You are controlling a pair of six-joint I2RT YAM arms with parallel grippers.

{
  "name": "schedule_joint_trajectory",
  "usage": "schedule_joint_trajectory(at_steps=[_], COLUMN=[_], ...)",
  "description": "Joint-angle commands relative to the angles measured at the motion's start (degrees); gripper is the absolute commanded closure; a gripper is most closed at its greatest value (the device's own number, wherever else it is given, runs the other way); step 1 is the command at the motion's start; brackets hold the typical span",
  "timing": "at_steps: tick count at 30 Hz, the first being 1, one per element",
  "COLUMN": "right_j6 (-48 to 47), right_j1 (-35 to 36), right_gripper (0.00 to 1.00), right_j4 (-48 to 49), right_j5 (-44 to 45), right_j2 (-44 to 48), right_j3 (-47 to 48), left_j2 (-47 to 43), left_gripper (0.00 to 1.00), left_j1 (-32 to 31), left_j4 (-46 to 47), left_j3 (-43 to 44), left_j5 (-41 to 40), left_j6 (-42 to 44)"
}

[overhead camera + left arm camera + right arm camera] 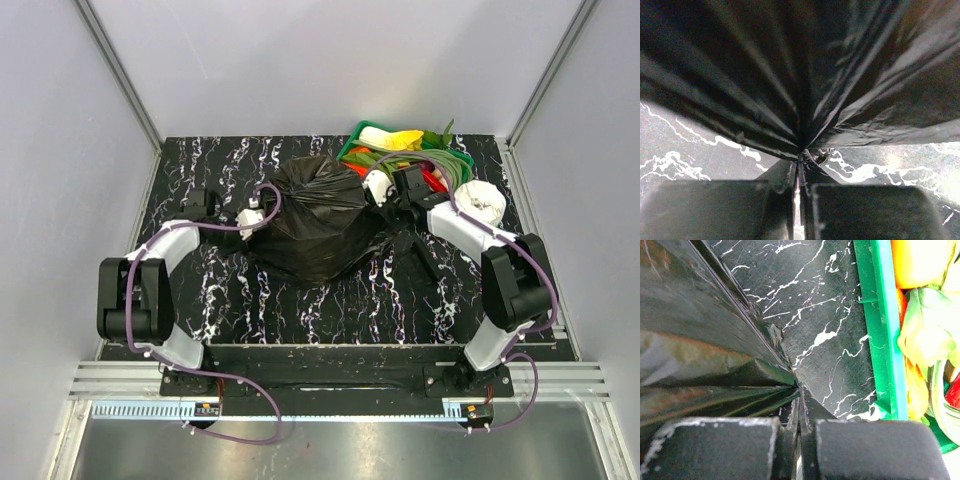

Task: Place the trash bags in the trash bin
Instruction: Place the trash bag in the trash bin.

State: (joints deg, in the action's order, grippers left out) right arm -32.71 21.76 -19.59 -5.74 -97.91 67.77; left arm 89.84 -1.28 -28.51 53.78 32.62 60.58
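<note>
A crinkled glossy black trash bag (315,225) bulges as a large mound at the middle of the marble table. My left gripper (262,212) is shut on the film at the mound's left side; in the left wrist view the pleats of the bag (805,75) fan out from the pinched fingertips of that gripper (801,157). My right gripper (380,190) is shut on the bag's upper right side, and its wrist view shows taut folds of the film (705,355) running into the gripper (800,387). The trash bin is hidden.
A green tray (352,145) of vegetables stands at the back right, its rim (880,330) close beside my right gripper. A white roll (480,200) lies to the right of the tray. Grey walls enclose the table on three sides.
</note>
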Motion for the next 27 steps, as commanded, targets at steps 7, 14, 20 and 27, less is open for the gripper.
schedule_joint_trajectory(at_steps=[7, 14, 20, 27], right_j6=[-0.69, -0.08, 0.54, -0.33], right_j1=[-0.66, -0.66, -0.66, -0.66], right_gripper=[1.00, 0.61, 0.12, 0.00], right_j4=[-5.80, -10.11, -13.80, -18.19], right_j5=[0.03, -3.14, -6.29, -7.54], right_j2=[5.71, 8.17, 12.73, 15.73], right_j3=[1.84, 3.68, 5.09, 6.06], left_j2=[-8.45, -13.37, -17.94, -19.97], left_gripper=[0.40, 0.20, 0.11, 0.01], left_j1=[6.01, 8.31, 8.49, 8.40], left_j4=[-6.73, -8.32, -6.29, -10.50], left_j3=[5.19, 10.46, 13.89, 14.69], left_j5=[3.48, 10.35, 12.11, 11.50], left_j6=[-5.19, -11.43, -20.49, -19.28])
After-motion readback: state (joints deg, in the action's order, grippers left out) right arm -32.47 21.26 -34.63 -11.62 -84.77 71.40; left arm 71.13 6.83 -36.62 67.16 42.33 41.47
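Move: The left fingers pinch the black bag's left edge, and the trash bin under the bag has its middle about 14 cm to their right, 2 cm farther out and slightly higher. The right fingers hold the opposite edge, with the bin about 15 cm to their left and 4 cm back, roughly level. From the right hand, the vegetable basket lies about 14 cm ahead, 4 cm right and 8 cm lower, and the bag roll 3 cm back, 6 cm right and 13 cm below. The left hand lets go of the bag's edge first, opening wide as it shifts about 3 cm left, then climbs straight up beside the bin to some 18 cm, its fingertips tipping upward. The right hand keeps its pinch while drawing back about 2 cm and slightly up, then opens too, frees its edge and rises to about 8 cm while still easing back towards its base. ##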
